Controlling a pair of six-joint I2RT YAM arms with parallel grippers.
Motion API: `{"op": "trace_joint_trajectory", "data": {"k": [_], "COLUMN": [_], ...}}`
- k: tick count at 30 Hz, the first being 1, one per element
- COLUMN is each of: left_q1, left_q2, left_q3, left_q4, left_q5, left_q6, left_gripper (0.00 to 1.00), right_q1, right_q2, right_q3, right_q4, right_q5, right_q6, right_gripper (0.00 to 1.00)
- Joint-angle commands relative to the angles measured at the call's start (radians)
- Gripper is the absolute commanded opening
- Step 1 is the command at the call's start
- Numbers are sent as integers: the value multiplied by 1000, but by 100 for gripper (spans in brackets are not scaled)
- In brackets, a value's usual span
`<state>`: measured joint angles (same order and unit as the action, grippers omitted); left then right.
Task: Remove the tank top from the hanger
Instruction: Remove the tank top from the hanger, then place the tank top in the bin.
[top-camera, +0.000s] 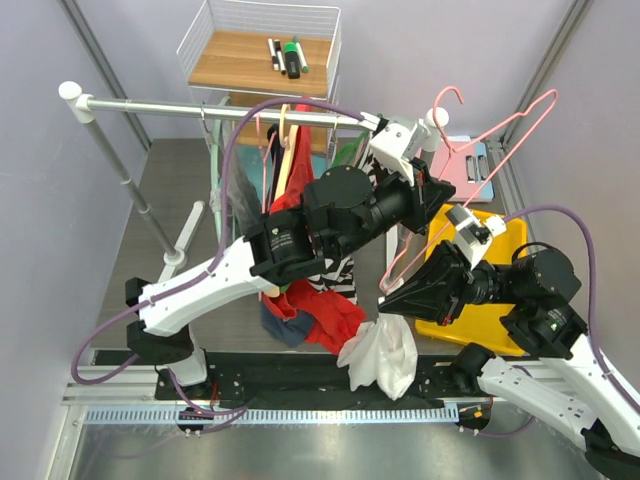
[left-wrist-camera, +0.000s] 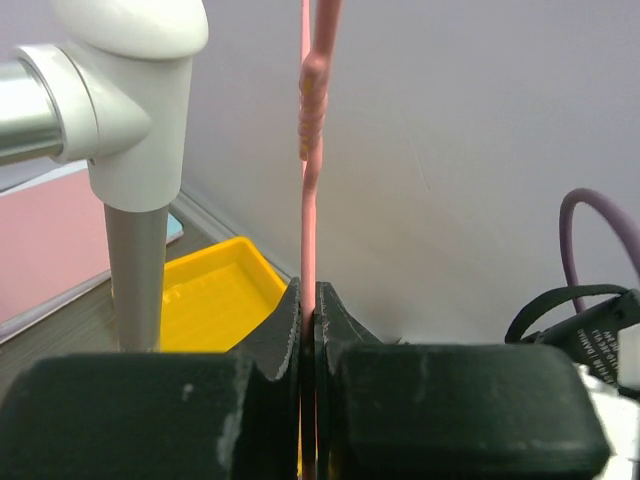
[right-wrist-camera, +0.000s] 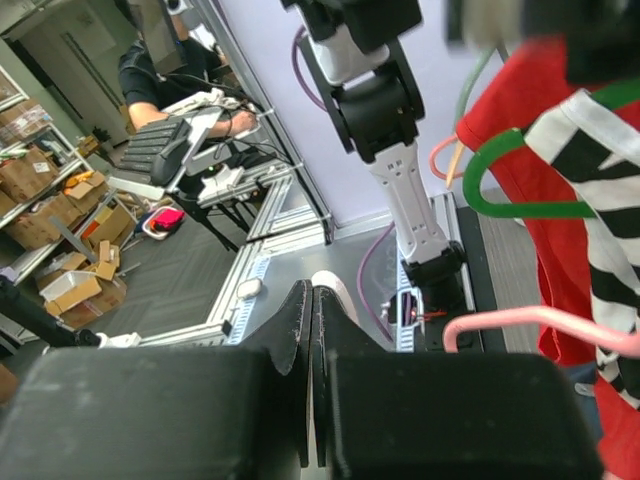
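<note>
The pink wire hanger (top-camera: 500, 135) stands tilted to the right of the rail, its hook up. My left gripper (top-camera: 430, 190) is shut on one of its wires, and in the left wrist view the pink hanger (left-wrist-camera: 308, 200) runs straight up out of the closed left gripper (left-wrist-camera: 308, 295). The white tank top (top-camera: 383, 355) hangs bunched below my right gripper (top-camera: 385, 298), close to the hanger's lower corner. In the right wrist view the right gripper (right-wrist-camera: 311, 295) is shut, with a bit of white tank top (right-wrist-camera: 337, 287) showing past its tips and the hanger (right-wrist-camera: 530, 320) at the right.
A metal clothes rail (top-camera: 220, 108) carries several other hangers with red and striped garments (top-camera: 320, 300) under my left arm. A yellow tray (top-camera: 495, 225) lies at the right, and a wire basket shelf (top-camera: 240, 60) with markers stands at the back.
</note>
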<state>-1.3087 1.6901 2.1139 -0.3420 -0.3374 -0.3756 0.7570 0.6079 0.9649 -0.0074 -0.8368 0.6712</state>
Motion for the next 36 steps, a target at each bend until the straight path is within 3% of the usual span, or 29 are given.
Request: {"op": "trace_joint_trajectory", "data": {"k": [1,4,9,16,17,20,23,30,36], "left_q1": [-4,-3,-4,-3,-3,-3,-3,-3,-3], "left_q2": [-15,-36,-92,-263,-289,-351,-426,-575,-627], "left_q3": [70,83,69,-75,-86,-130,-189,-342,-407], "left_q4": [78,67,31,46,43,32,32,20,-34], "left_q5": [6,35,106,216,260,331,368,295,245], "left_q6": [7,1,-28,-83,-88,-98,-97,-80,-78], "left_gripper": [0,0,0,0,0,0,0,0,0], "right_q1": [4,4,4,5,4,7,15,30,30], "right_q2": [-51,-127,-232,-281,-274,-228,-162,91,348], "right_q3": [-6,-37,-51,20,53,119,190,447,837], "right_q4": [-116,-242,-498,-699,-726,-802,-806,-789,-776], "right_q5": [36,112,372,832,1030,1296,1459,1726,1901], "right_q6": [-76,-151,-229,-251,-236,-225,-252,-456,-665], "right_gripper": [1,1,1,1,1,1,1,1,1]}}
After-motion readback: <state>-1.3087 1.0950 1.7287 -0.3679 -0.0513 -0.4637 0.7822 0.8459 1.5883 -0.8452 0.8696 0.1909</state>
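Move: The right hand already pinches the white tank top, which hangs straight below it, its middle about 12 cm down and 3 cm nearer the base. From this hand the yellow bin is roughly 25 cm ahead, 26 cm right and 40 cm below; the top of the rack's right post is about 23 cm ahead, 7 cm right and 5 cm higher. The left hand keeps the pink hanger by its neck; the tank top is some 17 cm back, 8 cm left and 20 cm below it. Keeping its pinch on the tank top, the right hand draws it off the hanger's lower end, sinking about 9 cm, then sweeps right and forward some 20 cm each way, turning roughly 95 degrees clockwise and climbing again towards the bin. The left hand, still gripping the hanger's neck, pulls it the opposite way: left and back, rising, then easing down a little at the end. ##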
